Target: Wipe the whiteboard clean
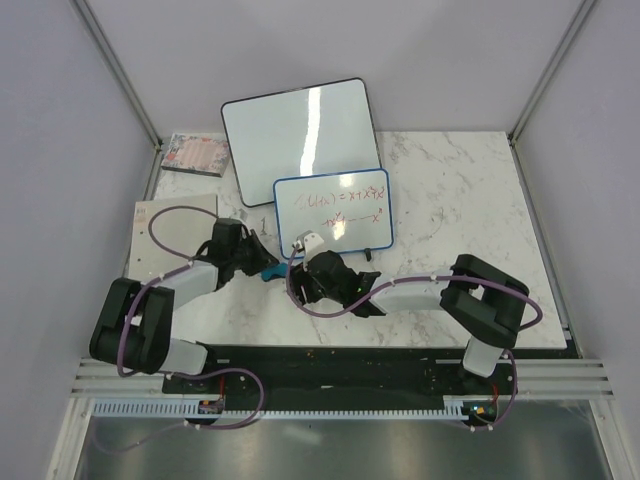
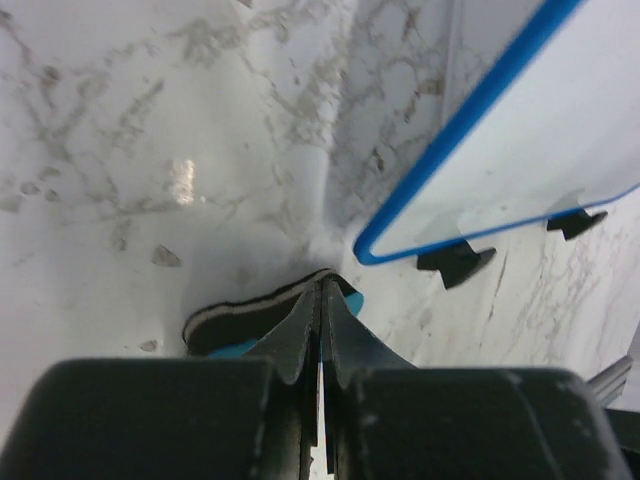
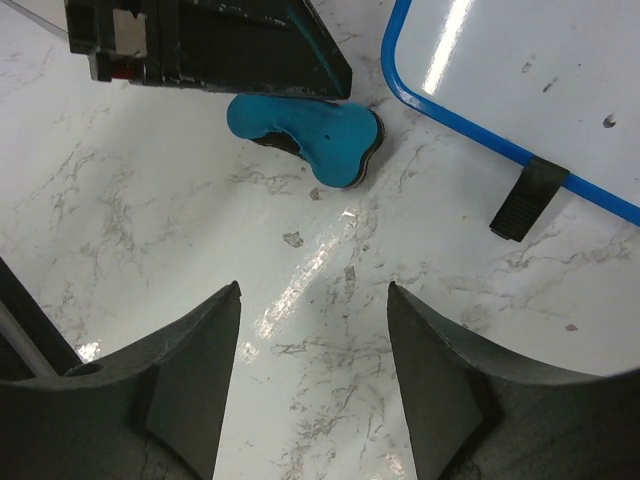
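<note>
The whiteboard (image 1: 335, 212), blue-framed with red handwriting, stands on black feet mid-table. It also shows in the left wrist view (image 2: 560, 130) and the right wrist view (image 3: 530, 70). A blue eraser (image 1: 268, 271) with a black felt underside is held tilted in my left gripper just left of the board's near corner (image 3: 310, 130). My left gripper (image 1: 258, 262) is shut, with its tips (image 2: 322, 287) down and the eraser's edge between the fingers. My right gripper (image 1: 303, 285) is open and empty (image 3: 313, 290) over bare marble, short of the eraser.
A larger blank black-framed whiteboard (image 1: 300, 128) leans behind the small board. A flowered card (image 1: 195, 153) lies at the back left corner, and a white sheet (image 1: 160, 235) at the left edge. The two arms' purple cables loop over the near part of the table.
</note>
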`<state>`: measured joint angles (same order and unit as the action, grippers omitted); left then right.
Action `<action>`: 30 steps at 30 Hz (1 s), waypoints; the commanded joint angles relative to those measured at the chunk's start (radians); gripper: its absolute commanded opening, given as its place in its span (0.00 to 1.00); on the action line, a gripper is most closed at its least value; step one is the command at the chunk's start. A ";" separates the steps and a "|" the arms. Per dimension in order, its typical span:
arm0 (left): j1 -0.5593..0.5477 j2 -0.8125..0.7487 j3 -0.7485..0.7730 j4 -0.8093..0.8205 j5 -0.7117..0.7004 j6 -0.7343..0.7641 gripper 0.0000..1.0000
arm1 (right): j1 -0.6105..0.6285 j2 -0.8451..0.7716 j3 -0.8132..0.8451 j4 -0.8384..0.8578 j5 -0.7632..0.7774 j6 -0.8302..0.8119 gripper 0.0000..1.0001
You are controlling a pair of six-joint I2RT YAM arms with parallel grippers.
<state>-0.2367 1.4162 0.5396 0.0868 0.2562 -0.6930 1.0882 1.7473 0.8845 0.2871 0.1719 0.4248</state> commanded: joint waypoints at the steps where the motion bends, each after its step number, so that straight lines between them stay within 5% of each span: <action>1: -0.047 -0.095 -0.015 -0.067 0.022 -0.037 0.02 | -0.002 0.009 0.021 0.063 -0.045 0.045 0.68; 20: -0.058 -0.361 -0.036 -0.300 -0.193 -0.007 0.02 | -0.002 0.178 0.160 0.035 -0.005 -0.092 0.71; 30: -0.055 -0.301 -0.049 -0.348 -0.207 -0.042 0.02 | -0.005 0.215 0.238 -0.022 0.078 -0.096 0.72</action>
<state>-0.2939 1.0710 0.4911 -0.2359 0.0780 -0.6998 1.0882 1.9461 1.0744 0.2897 0.1921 0.3439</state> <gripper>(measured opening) 0.022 0.718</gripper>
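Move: The eraser lies right at the left gripper's closed tips, its middle about 1 cm back and 2 cm lower. From the open right gripper it is some 6 cm ahead, 6 cm to the left and 4 cm down. The small whiteboard's middle is roughly 12 cm ahead of the left tips and 13 cm right; its nearest black clip lies about 8 cm ahead of the right gripper and 2 cm right. Draw the left gripper back off the eraser about 5 cm, fingers kept shut, rising as it goes, edging right at first and then swinging left out of the way. Hold the right gripper wide open and ease it slightly left, then bring it forward, left and down towards the eraser, some 4 cm left and 3 cm forward, stopping short of gripping. ##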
